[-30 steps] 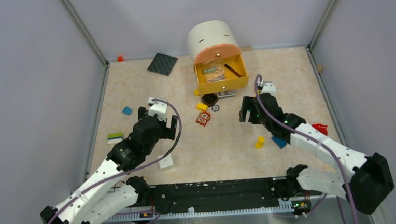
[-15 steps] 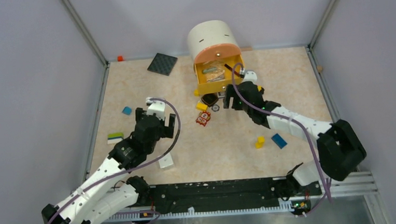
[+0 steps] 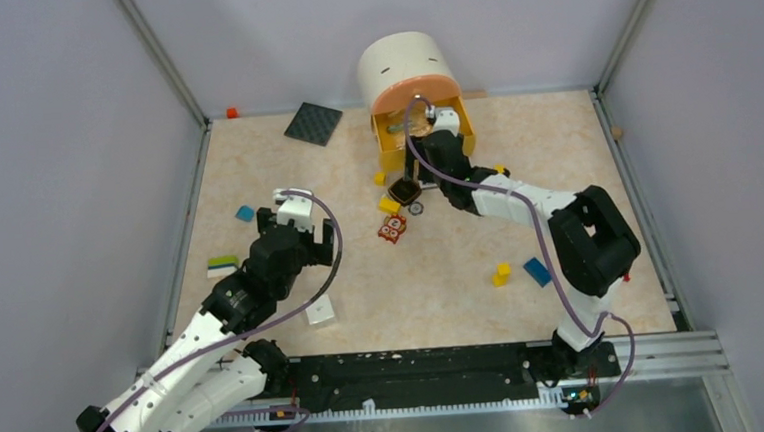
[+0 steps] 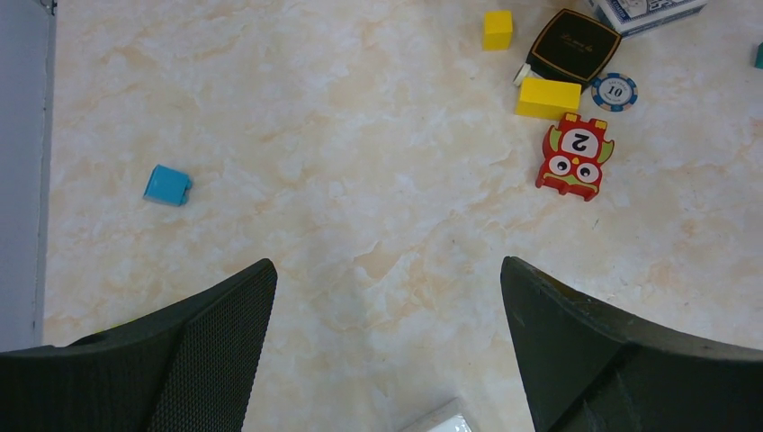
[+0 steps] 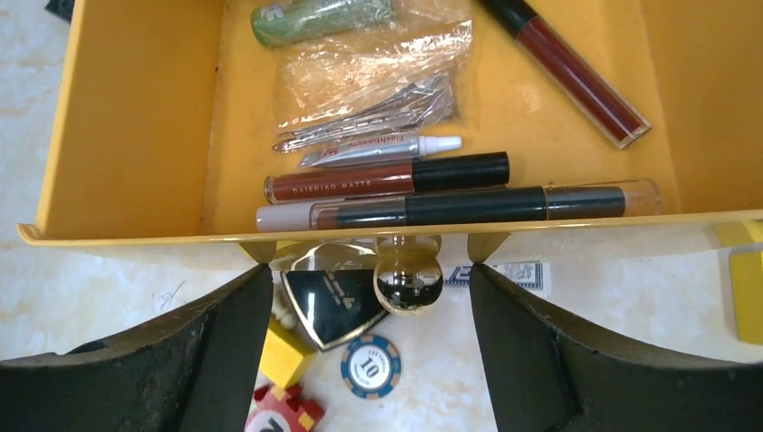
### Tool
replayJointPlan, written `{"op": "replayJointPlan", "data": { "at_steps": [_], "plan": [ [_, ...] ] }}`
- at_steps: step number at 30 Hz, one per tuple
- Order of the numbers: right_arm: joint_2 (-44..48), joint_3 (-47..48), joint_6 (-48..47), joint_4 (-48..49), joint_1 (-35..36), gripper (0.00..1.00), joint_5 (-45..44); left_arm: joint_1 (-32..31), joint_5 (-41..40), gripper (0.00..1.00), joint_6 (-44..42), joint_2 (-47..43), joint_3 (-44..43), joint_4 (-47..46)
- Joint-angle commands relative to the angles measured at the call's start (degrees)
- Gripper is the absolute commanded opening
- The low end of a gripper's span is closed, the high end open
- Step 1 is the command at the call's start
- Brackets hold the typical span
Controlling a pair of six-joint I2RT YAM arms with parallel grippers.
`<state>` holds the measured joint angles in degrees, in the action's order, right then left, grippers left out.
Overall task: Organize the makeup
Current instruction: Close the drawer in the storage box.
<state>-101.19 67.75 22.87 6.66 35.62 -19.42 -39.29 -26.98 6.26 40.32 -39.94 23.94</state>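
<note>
The makeup lies in an open yellow drawer: a green tube, a clear pouch, a dark-red gloss stick, a small silver tube, a brown-red lipstick and a long black pencil. A black square compact lies on the table under the drawer front, also seen as the compact. My right gripper is open, its fingers either side of the drawer's gold knob without touching it. My left gripper is open over bare table.
Near the compact lie a poker chip, a yellow block, a red owl tile and a blue-backed card deck. A blue block sits at the left. A round white organizer tops the drawer.
My right arm has swung left and away from me, from the table's right middle to the drawer front. The left arm has barely moved.
</note>
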Motion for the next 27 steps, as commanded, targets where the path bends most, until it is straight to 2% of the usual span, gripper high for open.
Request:
{"op": "replayJointPlan", "data": {
  "at_steps": [1, 13, 20, 27],
  "plan": [
    [-2.34, 7.05, -2.06, 4.0, 0.27, 0.78, -6.12, 0.59, 1.18, 0.99, -0.11, -0.57, 0.34, -2.56],
    [-11.89, 20.78, -7.07, 4.01, -1.99, 0.78, -6.97, 1.14, 2.04, 0.99, -0.43, -0.59, 0.65, -2.94],
    [-19.24, 30.32, -10.4, 3.02, -5.32, 0.79, -1.32, 1.53, 2.93, 0.99, -0.79, -0.64, 0.77, -3.28],
    [-21.82, 31.97, -13.72, 8.9, -7.02, 0.79, 3.68, 1.95, 3.6, 0.99, -1.07, -0.6, 0.87, -3.64]
  ]
}}
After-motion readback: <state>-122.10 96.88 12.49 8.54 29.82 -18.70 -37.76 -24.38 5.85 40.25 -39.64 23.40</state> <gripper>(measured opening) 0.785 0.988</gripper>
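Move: The pulled-out drawer's knob sits between the right hand's open fingertips, about 2 cm ahead, 1 cm to the right and 1 cm lower. The peach front above the drawer is some 15 cm ahead, straight on and 5 cm higher. On the table about 9 cm down, the black compact lies 3 cm back and 4 cm left, the card pack level and 3 cm right. From the left hand the knob is roughly 20 cm ahead, 26 cm right and 8 cm lower. The open drawer is pushed forward into the storage box by the right hand's fingertips, which stay spread on its front panel either side of the knob. The hand drives forward about 13 cm, rising some 4 cm over the first two-thirds and then running level, while the fingers tip up about 10 degrees and keep their opening. ##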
